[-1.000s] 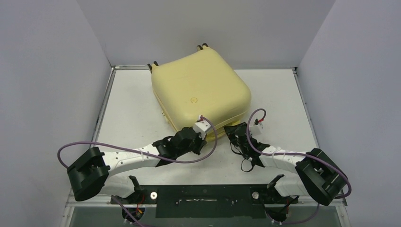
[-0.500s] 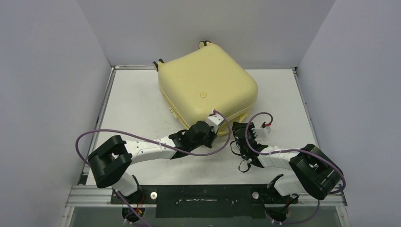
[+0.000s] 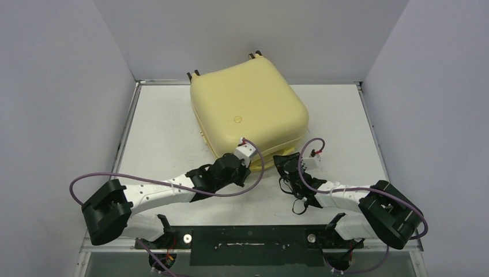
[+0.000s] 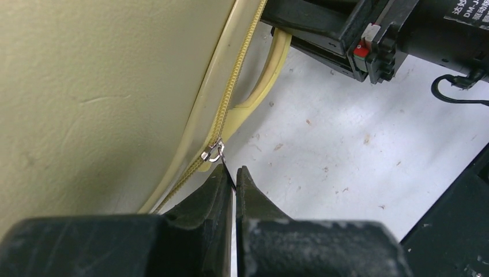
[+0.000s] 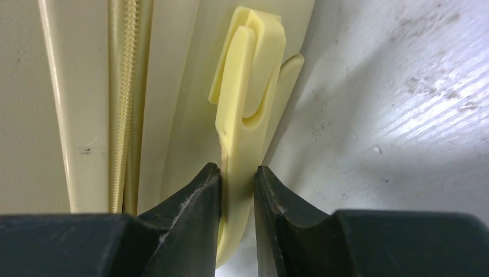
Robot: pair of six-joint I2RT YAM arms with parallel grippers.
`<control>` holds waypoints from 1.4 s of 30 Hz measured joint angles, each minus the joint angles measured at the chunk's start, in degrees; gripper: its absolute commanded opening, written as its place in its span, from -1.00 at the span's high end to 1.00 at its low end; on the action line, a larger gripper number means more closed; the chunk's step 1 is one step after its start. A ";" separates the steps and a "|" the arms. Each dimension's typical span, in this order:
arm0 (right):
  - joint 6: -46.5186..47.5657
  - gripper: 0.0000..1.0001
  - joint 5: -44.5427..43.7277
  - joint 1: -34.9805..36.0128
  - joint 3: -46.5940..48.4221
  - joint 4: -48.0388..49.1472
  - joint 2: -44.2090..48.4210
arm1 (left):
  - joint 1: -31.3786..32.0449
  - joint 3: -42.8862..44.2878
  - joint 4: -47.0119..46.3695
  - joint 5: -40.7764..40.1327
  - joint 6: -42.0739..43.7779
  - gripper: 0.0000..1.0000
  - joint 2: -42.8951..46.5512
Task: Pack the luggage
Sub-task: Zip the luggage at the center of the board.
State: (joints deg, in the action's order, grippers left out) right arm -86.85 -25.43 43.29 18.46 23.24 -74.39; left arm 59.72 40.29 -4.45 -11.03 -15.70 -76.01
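Observation:
The pale yellow luggage (image 3: 248,109) lies closed on the white table, its wheels (image 3: 254,55) at the far side. My left gripper (image 3: 247,162) is at its near edge, shut on the thin dark zipper pull (image 4: 229,176) that hangs from the silver slider (image 4: 212,152) on the seam zipper (image 4: 239,63); the left gripper (image 4: 233,172) shows only a sliver between its fingertips. My right gripper (image 3: 285,160) is just to the right, and the right gripper (image 5: 237,170) is shut on the yellow luggage handle (image 5: 245,98), beside the zipper (image 5: 124,115).
The white table (image 3: 346,127) has grey walls on three sides and a raised rim (image 3: 130,115) on the left. Purple cables (image 3: 92,179) loop off both arms. My right arm's black wrist (image 4: 369,34) sits close above the handle in the left wrist view.
Half a second ago the luggage had swung right and away with the left arm stretched out. Now it is back left, near where it lay a second ago, and the left arm has drawn back.

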 measured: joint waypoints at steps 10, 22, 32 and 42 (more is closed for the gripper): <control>-0.07 1.00 0.66 0.98 1.36 -1.29 -1.53 | -0.04 0.74 -0.59 -0.31 -3.58 1.00 -1.73; -2.60 1.00 -7.15 3.72 2.16 1.64 -5.62 | -0.02 13.16 1.70 -0.31 -2.86 1.00 -13.00; -2.34 1.00 -7.91 4.17 2.23 1.29 -4.57 | -0.04 12.22 -5.35 0.31 -1.33 1.00 -15.19; -3.26 1.00 -10.69 5.51 2.14 2.12 -5.57 | -0.20 16.13 -7.10 1.33 2.14 1.00 -20.04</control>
State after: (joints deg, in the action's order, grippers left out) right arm -90.11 -36.12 48.80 20.60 25.36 -79.96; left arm 59.53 56.42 -11.55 -9.69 -13.56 -96.05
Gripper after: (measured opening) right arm 0.237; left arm 0.015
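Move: My left fingers already pinch the metal zip pull, with the slider about 2 cm ahead of the hand. The zip's next stretch runs ahead and to the right, towards the luggage's front right corner, roughly 11 cm farther out and 20 cm right. The carry handle, gripped by my right hand, is some 5 cm ahead, 11 cm right and 5 cm lower. From my right hand, the zip slider is about 11 cm left, 3 cm nearer the base and 5 cm higher. With the pull still pinched, my left hand hesitates briefly, then draws the zip slider rightward and forward along the luggage's front seam, about 9 cm in all, easing midway before going on towards my right gripper. My right hand keeps its grip on the handle, shifting barely a centimetre and turning about 5 degrees clockwise, as a brace for the luggage. ##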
